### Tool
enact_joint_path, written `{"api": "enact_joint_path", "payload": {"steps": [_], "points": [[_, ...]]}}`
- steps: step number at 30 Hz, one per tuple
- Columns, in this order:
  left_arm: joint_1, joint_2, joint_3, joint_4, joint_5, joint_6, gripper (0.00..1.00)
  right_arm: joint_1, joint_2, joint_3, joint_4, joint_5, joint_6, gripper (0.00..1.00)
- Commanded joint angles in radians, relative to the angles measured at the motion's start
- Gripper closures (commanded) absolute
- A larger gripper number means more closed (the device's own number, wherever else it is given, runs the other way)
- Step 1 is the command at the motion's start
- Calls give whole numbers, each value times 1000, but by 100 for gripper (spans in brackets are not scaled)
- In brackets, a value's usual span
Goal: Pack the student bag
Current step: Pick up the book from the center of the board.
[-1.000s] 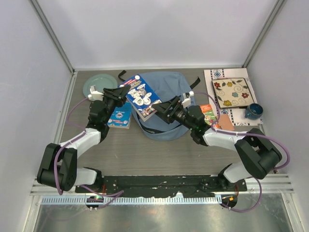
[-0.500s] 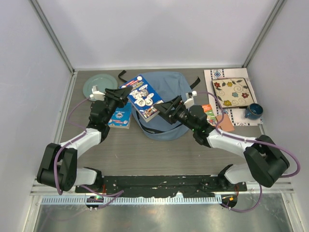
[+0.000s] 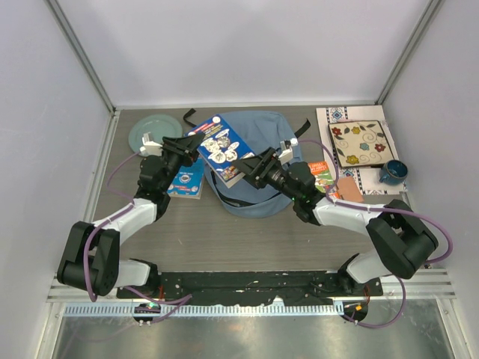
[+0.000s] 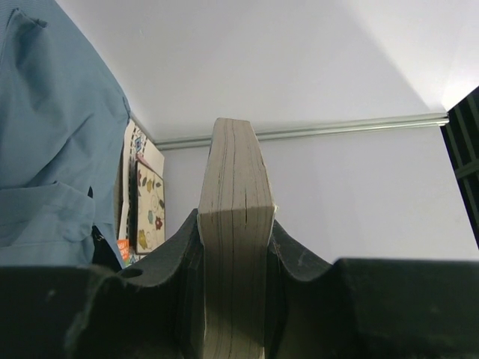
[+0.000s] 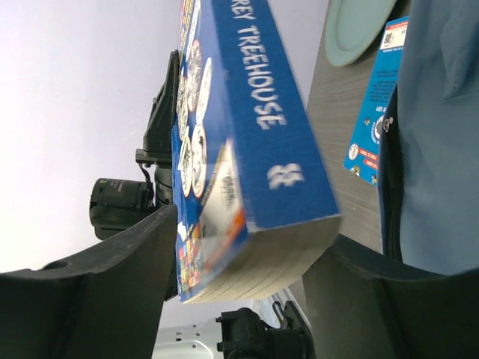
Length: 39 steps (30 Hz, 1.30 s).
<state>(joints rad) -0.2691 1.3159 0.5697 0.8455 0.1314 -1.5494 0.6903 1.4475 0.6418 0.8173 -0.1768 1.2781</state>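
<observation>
The student bag (image 3: 266, 131), a soft light-blue backpack, lies at the back middle of the table and shows in the left wrist view (image 4: 52, 134) and the right wrist view (image 5: 441, 149). A thick blue book (image 3: 223, 148) hangs tilted over the bag's left side. My left gripper (image 3: 188, 143) is shut on its left end, and the page edges (image 4: 233, 224) are pinched between the fingers. My right gripper (image 3: 258, 166) is open around the book's lower right corner (image 5: 254, 149), with a gap on the cover side.
A thin blue booklet (image 3: 185, 182) lies on the table left of the bag, with a pale green plate (image 3: 153, 133) behind it. At the right stand a flowered tile (image 3: 358, 142) on a patterned mat, a blue mug (image 3: 392, 172) and an orange book (image 3: 323, 176).
My right gripper has drawn back and then come in again toward the book's corner. The left gripper and the book have barely moved.
</observation>
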Motion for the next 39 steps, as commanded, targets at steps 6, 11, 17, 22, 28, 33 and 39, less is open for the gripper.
{"api": "enact_joint_path", "payload": {"steps": [6, 11, 17, 22, 28, 33, 39], "points": [[-4, -18, 32, 136, -4, -14, 100, 28, -1, 47, 154, 17, 29, 41], [-15, -23, 25, 115, -15, 20, 100, 57, 2, 61, 154, 66, 36, 35], [-30, -64, 1, 49, -79, 51, 100, 98, -12, 71, 141, 151, 18, 46], [-32, -119, -2, -31, -98, 95, 100, 103, -30, 61, 122, 206, 1, 60], [-32, -107, 18, -80, -49, 127, 80, 98, -55, 64, 95, 223, -48, 95], [-32, -113, 117, -372, 34, 319, 22, 58, -217, 39, -140, 335, -141, 99], [-41, -110, 284, -743, 134, 772, 14, -11, -470, 49, -611, 609, -279, 99]]}}
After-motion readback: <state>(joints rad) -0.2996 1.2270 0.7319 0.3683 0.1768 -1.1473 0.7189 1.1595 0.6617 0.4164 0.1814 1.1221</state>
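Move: The blue book is still pinched by my left hand, its middle about 7 cm right, 3 cm back and slightly lower; from my open right hand it lies roughly 6 cm left, 2 cm ahead and 2 cm higher. The backpack's middle is some 7 cm ahead and 18 cm below my right hand, neither left nor right. From my left hand, the light blue book sits about 5 cm back, 2 cm left and 25 cm down; the green plate 8 cm ahead, 12 cm left and 26 cm down. I lift my right hand some 2 cm and ease it a little left and back at the book's near right end, then close its fingers on that end while my left keeps hold nearly in place. Then my left opens wide, rolling its left side up about 25 degrees, and my right carries the book about 8 cm to the right, turning 15 degrees or so clockwise. ##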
